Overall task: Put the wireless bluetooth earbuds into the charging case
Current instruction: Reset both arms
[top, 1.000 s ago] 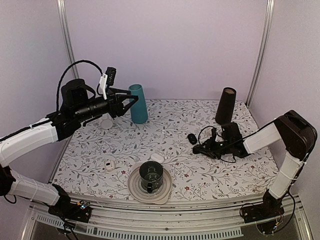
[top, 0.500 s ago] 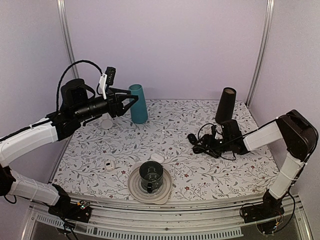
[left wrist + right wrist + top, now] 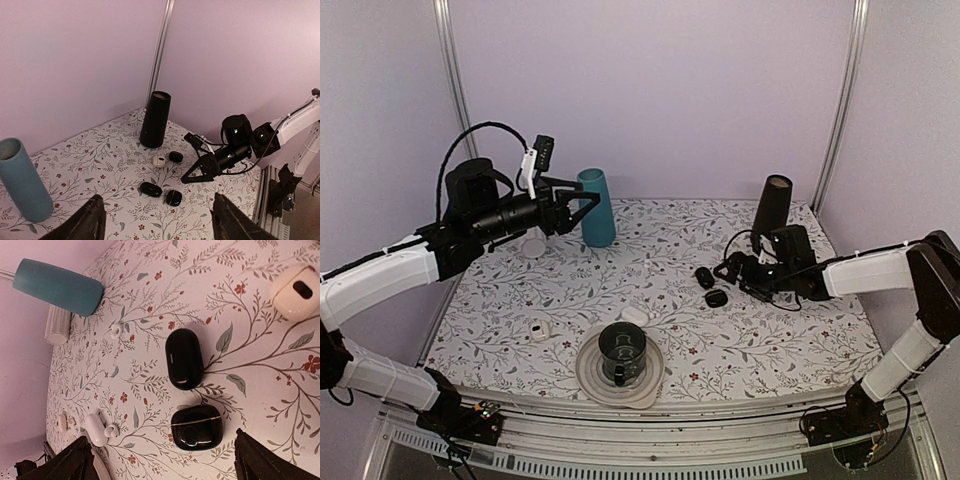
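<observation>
No black earbuds show in any view. A square glossy black charging case (image 3: 196, 427) with a gold seam lies shut on the floral table (image 3: 650, 250). It is also in the overhead view (image 3: 716, 297). Just beyond it lies a shut black oval case (image 3: 184, 359), also seen from above (image 3: 704, 276). My right gripper (image 3: 161, 440) stands open and empty just short of the square case. From above, the right gripper (image 3: 732, 272) sits to that case's right. My left gripper (image 3: 582, 205) hangs open and empty, high over the back left beside the teal cylinder (image 3: 597, 207).
A black cylinder (image 3: 772, 210) stands at the back right, with a cream case (image 3: 159, 160) and another small black case (image 3: 175, 156) near it. A dark cup on a plate (image 3: 620, 355) sits front centre. A white case (image 3: 634, 315) and small white pieces (image 3: 539, 329) lie to the left.
My right gripper opened, let go of the square black case next to the oval one, and drew back to the right. The left arm barely moved; its jaws spread slightly.
</observation>
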Motion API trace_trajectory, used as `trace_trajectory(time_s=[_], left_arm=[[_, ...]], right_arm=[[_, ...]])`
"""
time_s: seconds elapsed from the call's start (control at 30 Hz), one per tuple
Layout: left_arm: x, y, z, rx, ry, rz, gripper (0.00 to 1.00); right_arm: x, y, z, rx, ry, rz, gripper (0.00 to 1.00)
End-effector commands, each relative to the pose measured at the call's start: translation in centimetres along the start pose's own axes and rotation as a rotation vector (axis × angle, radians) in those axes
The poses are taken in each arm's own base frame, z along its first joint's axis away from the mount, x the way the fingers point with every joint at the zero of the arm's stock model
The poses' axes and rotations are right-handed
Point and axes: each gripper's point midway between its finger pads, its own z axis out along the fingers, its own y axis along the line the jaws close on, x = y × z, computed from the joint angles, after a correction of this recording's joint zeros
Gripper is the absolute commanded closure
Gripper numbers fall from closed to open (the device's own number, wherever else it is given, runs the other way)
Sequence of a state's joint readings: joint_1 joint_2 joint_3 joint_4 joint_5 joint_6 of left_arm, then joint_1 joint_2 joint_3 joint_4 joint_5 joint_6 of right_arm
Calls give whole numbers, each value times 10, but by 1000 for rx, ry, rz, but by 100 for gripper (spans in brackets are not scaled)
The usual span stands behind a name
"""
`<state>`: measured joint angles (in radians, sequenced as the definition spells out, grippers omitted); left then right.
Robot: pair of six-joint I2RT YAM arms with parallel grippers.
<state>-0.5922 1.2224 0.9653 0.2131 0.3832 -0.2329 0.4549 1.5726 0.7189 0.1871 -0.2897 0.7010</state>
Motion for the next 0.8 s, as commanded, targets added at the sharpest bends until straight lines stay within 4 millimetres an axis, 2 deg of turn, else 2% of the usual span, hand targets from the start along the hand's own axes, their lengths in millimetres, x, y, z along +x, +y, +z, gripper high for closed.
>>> trace_trajectory(time_s=[0.0, 0.1, 0.13, 0.17, 0.3, 0.4, 0.77], left_arm=[[-6, 6, 1, -15, -23, -4, 25], [-3, 9, 2, -26, -19, -12, 21], [-1, 10, 2, -33, -16, -16, 8], [-1, 12, 2, -39, -16, -18, 4], [4, 17, 2, -65, -11, -27, 4], [9, 21, 0, -88, -8, -32, 4], [24, 33, -4, -150, 2, -58, 4]], right_arm=[[-40, 28, -32, -25, -154, -108, 1], [-57, 42, -55, -31, -249, -166, 1], [-63, 47, -64, -36, -281, -181, 1], [-68, 52, -72, -42, -311, -201, 1], [-87, 76, -101, -80, -411, -275, 1], [-99, 87, -116, -86, -458, -306, 1], [-126, 101, -152, -47, -602, -337, 1]])
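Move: The charging case lies just under the right hand, about 6 cm below and 2 cm back and to the left, already out of its fingers. About 6 cm below the hand, a black pill-shaped box lies 4 cm ahead, 3 cm left; a white box 7 cm ahead, 5 cm right; a black box 5 cm ahead, 10 cm right. From the left hand the case is some 22 cm right, 5 cm ahead and 32 cm down. The charging case is left behind on the table as the right hand, already clear and wide open, climbs quickly away from it by about 19 cm, edging slightly right, and tips its fingers up some 35 degrees until they point nearly level. The empty left hand sinks about 3 cm in free air and opens its fingers the rest of the way. ##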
